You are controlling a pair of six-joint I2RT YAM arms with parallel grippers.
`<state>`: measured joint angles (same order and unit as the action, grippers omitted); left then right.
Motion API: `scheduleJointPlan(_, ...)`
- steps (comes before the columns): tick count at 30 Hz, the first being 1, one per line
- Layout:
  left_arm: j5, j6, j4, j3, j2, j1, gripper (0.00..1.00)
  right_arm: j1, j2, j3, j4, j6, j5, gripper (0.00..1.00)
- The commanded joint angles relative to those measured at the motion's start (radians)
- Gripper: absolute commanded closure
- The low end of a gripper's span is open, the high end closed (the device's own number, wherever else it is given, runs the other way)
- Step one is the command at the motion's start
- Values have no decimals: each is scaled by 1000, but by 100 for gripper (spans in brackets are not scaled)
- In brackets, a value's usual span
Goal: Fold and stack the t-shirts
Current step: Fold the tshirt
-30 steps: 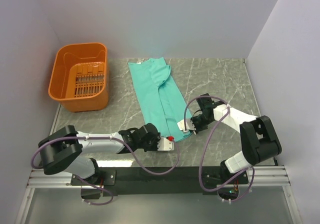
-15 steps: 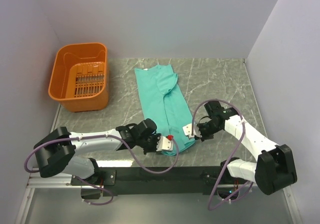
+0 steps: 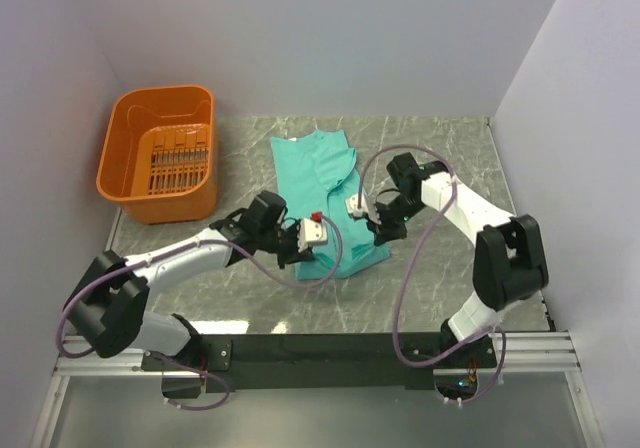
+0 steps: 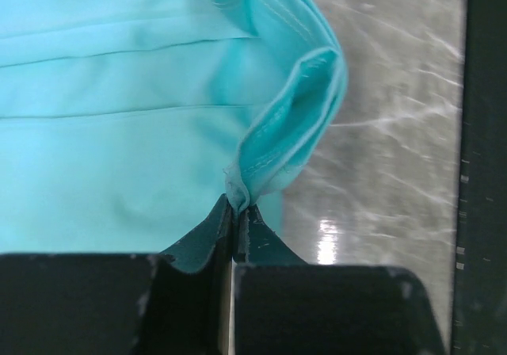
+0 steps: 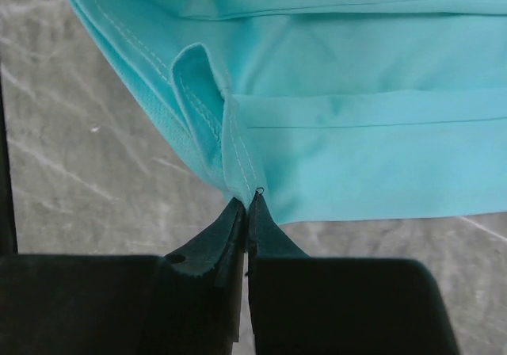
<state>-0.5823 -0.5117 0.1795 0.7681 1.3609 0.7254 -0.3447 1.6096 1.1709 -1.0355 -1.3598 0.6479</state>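
Note:
A teal t-shirt (image 3: 318, 164) lies in the middle of the marble table, folded into a long strip with its near end lifted and doubled back. My left gripper (image 3: 322, 234) is shut on the hem corner at the strip's left side. In the left wrist view the gripper (image 4: 235, 208) pinches a curl of stitched hem of the t-shirt (image 4: 119, 133). My right gripper (image 3: 354, 209) is shut on the opposite hem corner. The right wrist view shows the gripper (image 5: 247, 200) holding a fold of seam of the t-shirt (image 5: 356, 149) above the table.
An orange plastic basket (image 3: 170, 206) stands at the back left, with nothing in it that I can see. Grey walls close in the table on the left, back and right. The black rail with the arm bases runs along the near edge.
Both grippers have carried the shirt's near hem from close to the front edge up and back over the cloth. The visible strip is now shorter.

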Motion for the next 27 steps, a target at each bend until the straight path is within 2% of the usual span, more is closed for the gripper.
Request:
scheduleJointPlan(1, -105, -42, -22, 77, 49, -86, 100, -5, 79, 127, -54, 76, 29, 100)
scheduleJointPlan(12, -74, -53, -11, 247, 230, -282, 100, 27, 306, 415, -26, 280, 13, 100)
scheduleJointPlan(21, 2, -42, -2, 341, 328, -316, 100, 42, 407, 529, 74, 450, -22, 100)
scheduleJointPlan(27, 31, -25, -80, 326, 293, -322, 100, 50, 418, 568, 135, 521, -16, 100)
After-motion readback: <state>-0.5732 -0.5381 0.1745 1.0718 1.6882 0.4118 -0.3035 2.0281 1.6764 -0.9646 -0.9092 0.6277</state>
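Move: Both hands already hold the near hem of the t-shirt, about 8 cm above the table. From the left hand the shirt's far end lies about 35 cm ahead and 2 cm right, and the folded flap there roughly 29 cm ahead and 8 cm right; the orange crate is some 27 cm ahead and 36 cm left. From the right hand the far end is about 29 cm ahead and 19 cm left, the flap some 24 cm ahead and 13 cm left. Both hands keep the hem pinched and carry it forward together over the part of the t-shirt lying on the table, towards its far end, the left about 15 cm and the right about 13 cm, staying at nearly the same height and slowing towards the end. The left hand also drifts some 5 cm left and turns about 15 degrees counter-clockwise, while the right edges a little left and swings roughly 25 degrees clockwise, fingers shut throughout. ##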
